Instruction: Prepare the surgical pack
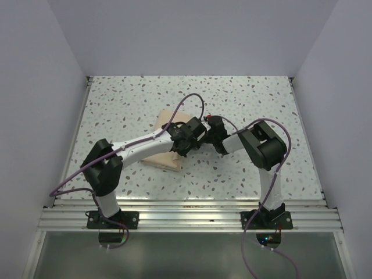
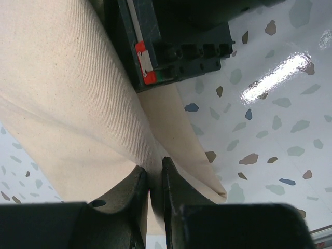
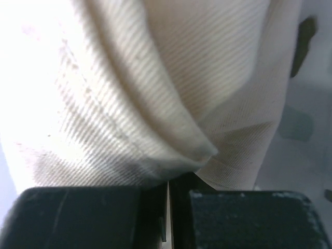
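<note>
The surgical pack is a tan folded cloth parcel in the middle of the speckled table, mostly hidden under the two arms. My left gripper is shut on a fold of its cloth; the left wrist view shows the fold pinched between the two dark fingers. My right gripper meets it from the right and is shut on the cloth too; in the right wrist view the fabric fills the frame and runs into the closed jaws.
The speckled tabletop is ringed by white walls at the back and both sides. A metal rail runs along the near edge by the arm bases. The right gripper's body shows in the left wrist view.
</note>
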`<state>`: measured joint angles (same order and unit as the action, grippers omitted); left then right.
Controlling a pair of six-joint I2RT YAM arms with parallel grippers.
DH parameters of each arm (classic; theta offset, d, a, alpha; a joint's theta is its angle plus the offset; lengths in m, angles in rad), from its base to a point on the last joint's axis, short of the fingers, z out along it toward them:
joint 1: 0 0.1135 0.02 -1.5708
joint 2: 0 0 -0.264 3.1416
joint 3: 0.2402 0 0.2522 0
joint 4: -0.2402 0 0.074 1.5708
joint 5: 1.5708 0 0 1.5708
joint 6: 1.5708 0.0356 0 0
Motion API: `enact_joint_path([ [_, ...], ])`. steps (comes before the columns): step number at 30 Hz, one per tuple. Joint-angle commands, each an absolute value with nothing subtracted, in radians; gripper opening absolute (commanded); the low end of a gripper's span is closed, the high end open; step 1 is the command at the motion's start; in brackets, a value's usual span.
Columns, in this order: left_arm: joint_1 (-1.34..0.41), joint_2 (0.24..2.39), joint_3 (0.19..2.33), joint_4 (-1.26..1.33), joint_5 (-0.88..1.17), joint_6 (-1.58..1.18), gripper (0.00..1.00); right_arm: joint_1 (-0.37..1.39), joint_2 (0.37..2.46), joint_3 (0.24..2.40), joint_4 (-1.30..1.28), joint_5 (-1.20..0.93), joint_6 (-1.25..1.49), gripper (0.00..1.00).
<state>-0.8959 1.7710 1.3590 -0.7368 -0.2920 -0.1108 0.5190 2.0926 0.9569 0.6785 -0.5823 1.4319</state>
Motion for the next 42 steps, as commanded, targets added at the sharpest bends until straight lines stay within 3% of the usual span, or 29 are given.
enact_joint_path([
  [1,-0.942,1.698,1.359,-0.696,-0.129,-0.117,0.0,0.434,2.106,0.965,0.763,-0.334,1.424,0.0],
  [19,-0.942,1.678,1.293,-0.693,-0.118,-0.129,0.0,0.376,2.194,1.129,0.632,-0.426,1.333,0.0],
  [30,-0.885,1.69,1.305,-0.69,-0.106,-0.147,0.0,0.298,1.904,1.013,0.083,-0.546,0.904,0.0],
  [36,-0.861,1.698,1.328,-0.704,-0.087,-0.14,0.0,0.273,1.781,0.954,-0.047,-0.525,0.801,0.0],
  [42,-0.845,1.695,1.356,-0.718,-0.072,-0.132,0.0,0.287,1.779,0.965,0.064,-0.644,0.825,0.0],
])
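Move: The right hand's shut fingertips are buried in the cloth's fold, under the left arm; the wrapped pack's middle lies about 3 cm to their left, some 1 cm back and 3 cm lower. The cloth's near-right corner is roughly 11 cm back of that hand, 2 cm to its right and 4 cm below. From the left hand, which already pinches the cloth, the pack's middle is about 5 cm ahead, 6 cm left and 5 cm down, and that same near-right corner 5 cm back, 2 cm left and 5 cm down. The right hand, fingers kept shut, draws out of the cloth in a bend: first about 8 cm forward while drifting right and sinking a little, then back and farther right while rising, to end some 12 cm to the right of its start over bare table, its fingers tipped about 20 degrees more downward. The left hand keeps its pinch on the cloth and, once the right is well forward, eases a couple of centimetres back and slightly right, tilting by roughly 10 degrees. ##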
